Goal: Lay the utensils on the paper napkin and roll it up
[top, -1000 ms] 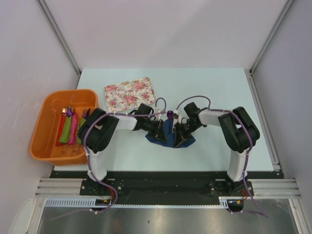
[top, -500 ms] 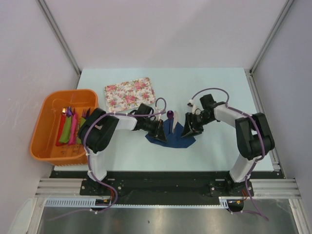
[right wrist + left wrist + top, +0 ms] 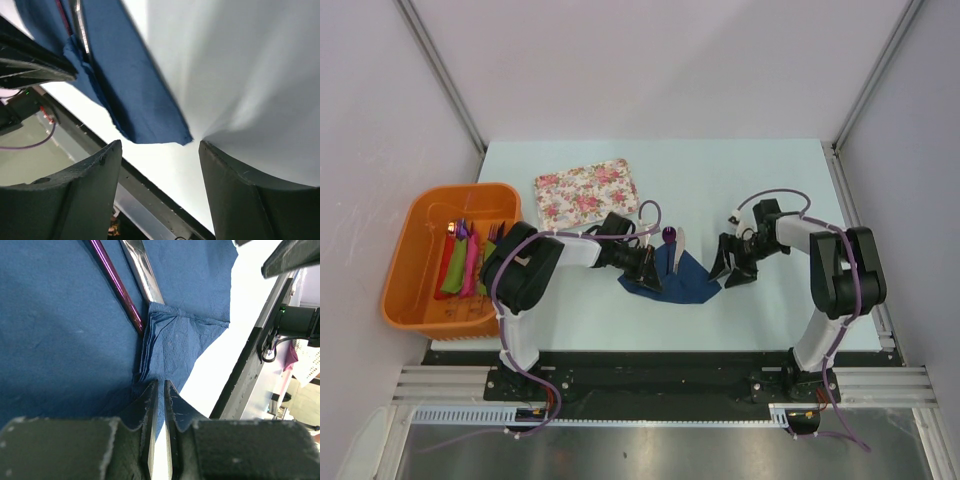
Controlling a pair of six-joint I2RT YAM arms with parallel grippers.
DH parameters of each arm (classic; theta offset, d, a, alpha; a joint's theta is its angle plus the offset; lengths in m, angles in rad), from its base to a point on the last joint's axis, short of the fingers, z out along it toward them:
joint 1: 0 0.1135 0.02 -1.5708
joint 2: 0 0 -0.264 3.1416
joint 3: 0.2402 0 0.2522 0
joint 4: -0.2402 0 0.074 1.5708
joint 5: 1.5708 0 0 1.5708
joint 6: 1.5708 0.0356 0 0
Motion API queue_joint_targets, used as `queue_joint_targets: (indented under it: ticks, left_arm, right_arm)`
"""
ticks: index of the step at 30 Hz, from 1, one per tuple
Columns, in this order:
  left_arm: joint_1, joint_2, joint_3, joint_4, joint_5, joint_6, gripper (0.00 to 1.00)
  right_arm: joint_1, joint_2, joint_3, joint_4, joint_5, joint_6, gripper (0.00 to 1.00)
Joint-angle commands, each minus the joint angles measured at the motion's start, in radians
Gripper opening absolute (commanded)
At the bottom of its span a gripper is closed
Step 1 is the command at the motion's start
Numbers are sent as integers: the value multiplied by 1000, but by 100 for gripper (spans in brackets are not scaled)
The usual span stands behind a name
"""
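The dark navy paper napkin point(image 3: 682, 282) lies on the table between my arms, its near corner folded over point(image 3: 170, 340). Two utensils rest on it: a purple-handled one point(image 3: 117, 287) and a grey-silver one point(image 3: 142, 270), their heads sticking out past the far edge point(image 3: 668, 235). My left gripper point(image 3: 647, 270) is shut on the napkin's near side, its fingertips point(image 3: 161, 385) pinching the folded layers. My right gripper point(image 3: 733, 264) hangs open just right of the napkin with nothing in it. In the right wrist view the napkin's corner point(image 3: 150, 120) lies just ahead of that gripper point(image 3: 160, 147).
An orange basket point(image 3: 415, 225) at the left edge holds red, pink and green rolled napkins point(image 3: 465, 262). A floral tray point(image 3: 587, 190) lies behind the left arm. The table's near edge and black rail point(image 3: 150, 195) run close to the napkin.
My right gripper has opened, let go of the napkin and drawn away to the right. The napkin's right side has dropped flat. The left gripper has not moved.
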Motion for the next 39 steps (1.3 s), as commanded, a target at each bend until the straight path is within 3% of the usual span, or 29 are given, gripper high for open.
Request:
queue_joint_targets:
  ticks: [1,7,8,13,18,25,28,30,31,33,34,37,39]
  left_arm:
    - [-2,20,-16,18,-47,6,16]
    - [-2,21,-14,19,-46,7,16]
    - [0,21,-14,19,-46,7,16]
    - [0,18,-20,22,-44,7,16]
    - [-2,24,-14,45,-44,6,16]
    - [0,18,-16,42,-46,7,16]
    - [0,17,-16,42,-46,7,16]
    - [-2,17,-14,42,-44,7,16]
    - [-2,18,-14,44,-44,7,16]
    - [-2,17,-16,45,-43,7,16]
    - [0,17,-16,45,-43,7,16]
    - [0,15,-16,45,-44,7,16]
    - [0,12,-16,44,-43,7,16]
  right_arm:
    - [38,79,-13,63,-11,-12,69]
    - [73,139,-4,139,-198,50,63]
    - [70,125,-2,145,-217,51,58]
    - [30,11,-62,274,-358,145,55]
    - [55,-33,-68,280,-354,159,53]
    - [99,13,-31,242,-277,154,40]
    - [110,31,-4,223,-243,154,43]
    - [113,33,7,211,-211,162,52]
    - [112,33,12,209,-193,169,62]
    - [109,31,9,206,-195,174,65]
    - [106,31,7,214,-209,182,49]
    - [106,27,12,220,-238,186,23]
    - [119,27,18,215,-266,192,19]
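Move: The napkin's flat right corner lies just off the open right fingers, some 2 cm to their left and 2 cm below. The knife's middle is about 13 cm to the right hand's left and 5 cm farther out, with the spoon alongside at about 15 cm left and 5 cm out, both a little lower. From the left hand, already resting at the fold, that same corner is about 17 cm to the right and 1 cm lower, level fore and aft. The napkin's right part is worked inward by the right hand, which sweeps low to the left for about 5 cm with fingers open, rises some 3 cm while tilting, then eases left and slightly down towards the utensils. There its fingers briefly spread and then close, pinching the raised right flap. The left hand stays in place, its nearly shut tips still holding the fold. ##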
